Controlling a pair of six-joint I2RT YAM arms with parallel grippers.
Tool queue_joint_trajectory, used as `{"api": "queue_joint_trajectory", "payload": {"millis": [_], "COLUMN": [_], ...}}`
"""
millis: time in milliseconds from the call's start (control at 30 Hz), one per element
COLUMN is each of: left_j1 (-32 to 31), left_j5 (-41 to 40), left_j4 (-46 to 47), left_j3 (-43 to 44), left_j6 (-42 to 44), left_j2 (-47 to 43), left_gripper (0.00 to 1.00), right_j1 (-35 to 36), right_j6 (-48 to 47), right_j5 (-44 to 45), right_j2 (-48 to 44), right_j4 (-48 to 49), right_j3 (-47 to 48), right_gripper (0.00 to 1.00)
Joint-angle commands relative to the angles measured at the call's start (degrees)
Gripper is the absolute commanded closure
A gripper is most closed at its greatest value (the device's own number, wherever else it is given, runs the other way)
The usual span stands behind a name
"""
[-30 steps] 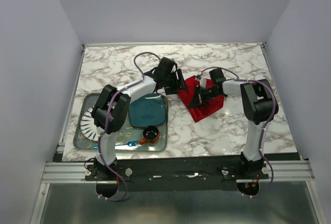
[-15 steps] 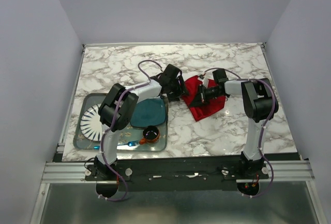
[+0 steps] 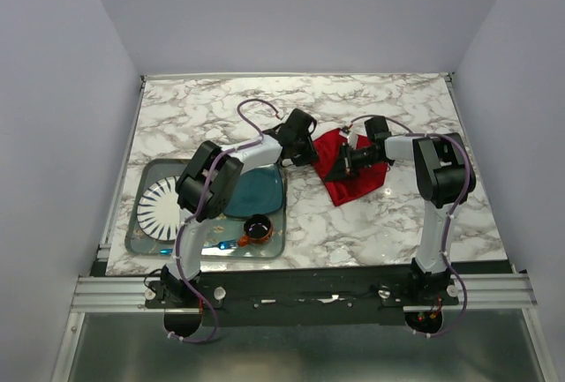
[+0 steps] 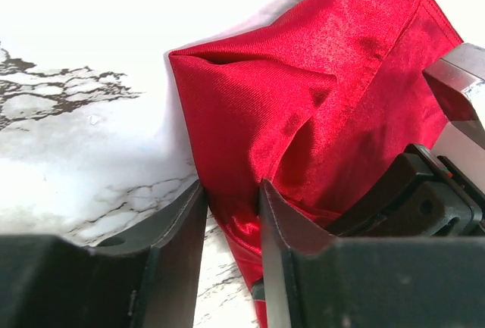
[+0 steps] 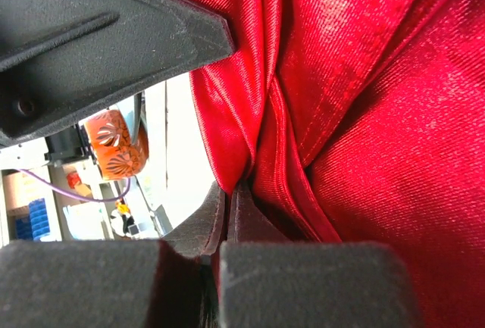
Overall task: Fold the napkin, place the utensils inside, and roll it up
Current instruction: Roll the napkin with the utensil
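Observation:
The bright red napkin (image 3: 355, 181) lies bunched on the marble table, right of centre. In the left wrist view the napkin (image 4: 303, 93) rises in a raised fold, and my left gripper (image 4: 231, 189) straddles its near edge. Its jaws stand apart, with bare marble showing between one finger and the cloth. My right gripper (image 5: 229, 188) is shut on a folded edge of the napkin (image 5: 379, 116). Seen from above, the left gripper (image 3: 312, 156) and right gripper (image 3: 341, 167) meet at the cloth's left side. A blue utensil is in view.
A glass tray (image 3: 141, 234) at the front left holds a teal plate (image 3: 256, 191), a white striped plate (image 3: 159, 210), an orange-brown cup (image 3: 257, 228) and a blue plastic utensil (image 3: 222, 244). The right arm's body (image 4: 447, 184) sits close beside the left fingers.
The left gripper has come down onto the napkin's left edge and its jaws have narrowed around a fold. The right gripper has stayed shut on the cloth, almost still.

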Motion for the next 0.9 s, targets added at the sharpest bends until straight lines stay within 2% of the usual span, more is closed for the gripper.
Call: {"api": "queue_joint_trajectory", "payload": {"millis": [0, 400, 500, 533, 600, 633, 767, 867], "left_j1": [-0.73, -1.09, -1.09, -1.09, -1.09, -1.09, -1.00, -1.00], "left_j5": [-6.70, -4.77, -4.15, -4.06, -3.54, -3.36, -2.92, -2.74], "left_j4": [-3.51, -2.98, -2.98, -2.89, -2.54, -2.71, -2.54, -2.10], "left_j3": [-1.75, -0.35, -0.09, -0.08, 0.00, 0.18, -0.17, -0.87], "left_j6": [2.65, 2.92, 3.01, 2.92, 3.01, 3.01, 2.83, 2.66], "left_j2": [4.64, 5.60, 5.69, 5.52, 5.69, 5.86, 5.78, 5.43], "left_gripper": [0.63, 0.67, 0.67, 0.67, 0.67, 0.67, 0.67, 0.67], "right_j1": [-0.22, 3.99, 7.50, 8.74, 13.11, 14.62, 20.87, 24.65], "right_j6": [-3.42, -7.20, -6.24, -5.80, -3.61, -2.38, 4.38, 6.33], "right_j5": [5.41, 25.70, 35.70, 42.18, 47.66, 54.65, 69.00, 75.97], "right_j2": [-0.10, -10.81, -13.37, -15.20, -16.71, -17.85, -18.04, -17.60], "right_j4": [-7.30, -20.93, -21.99, -21.82, -19.38, -18.75, -15.41, -11.11], "right_j3": [2.55, 7.92, 7.48, 7.22, 5.38, 4.94, 3.62, 2.03], "right_gripper": [0.91, 0.56, 0.47, 0.45, 0.32, 0.31, 0.31, 0.32]}}
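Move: Between the left hand's partly closed fingers lies the napkin's rolled edge, about 1 cm below the hand point. That edge is also at the right hand's shut fingertips, about 1 cm ahead and 1 cm left of them. From the right hand, the flat part of the napkin spreads some 7 cm to the right, the green plate lies about 20 cm left and 4 cm back, and the mug about 19 cm left and 13 cm back. Letting go of the napkin, the right hand opens its fingers wide, backs off about 2 cm to the right, then rises some 4 cm and swings back left, tipping over by roughly 45 degrees until the fingers point steeply down over the rolled edge. The left hand keeps hold of the roll, its fingers settling on the cloth as it eases about 1 cm forward and right. ##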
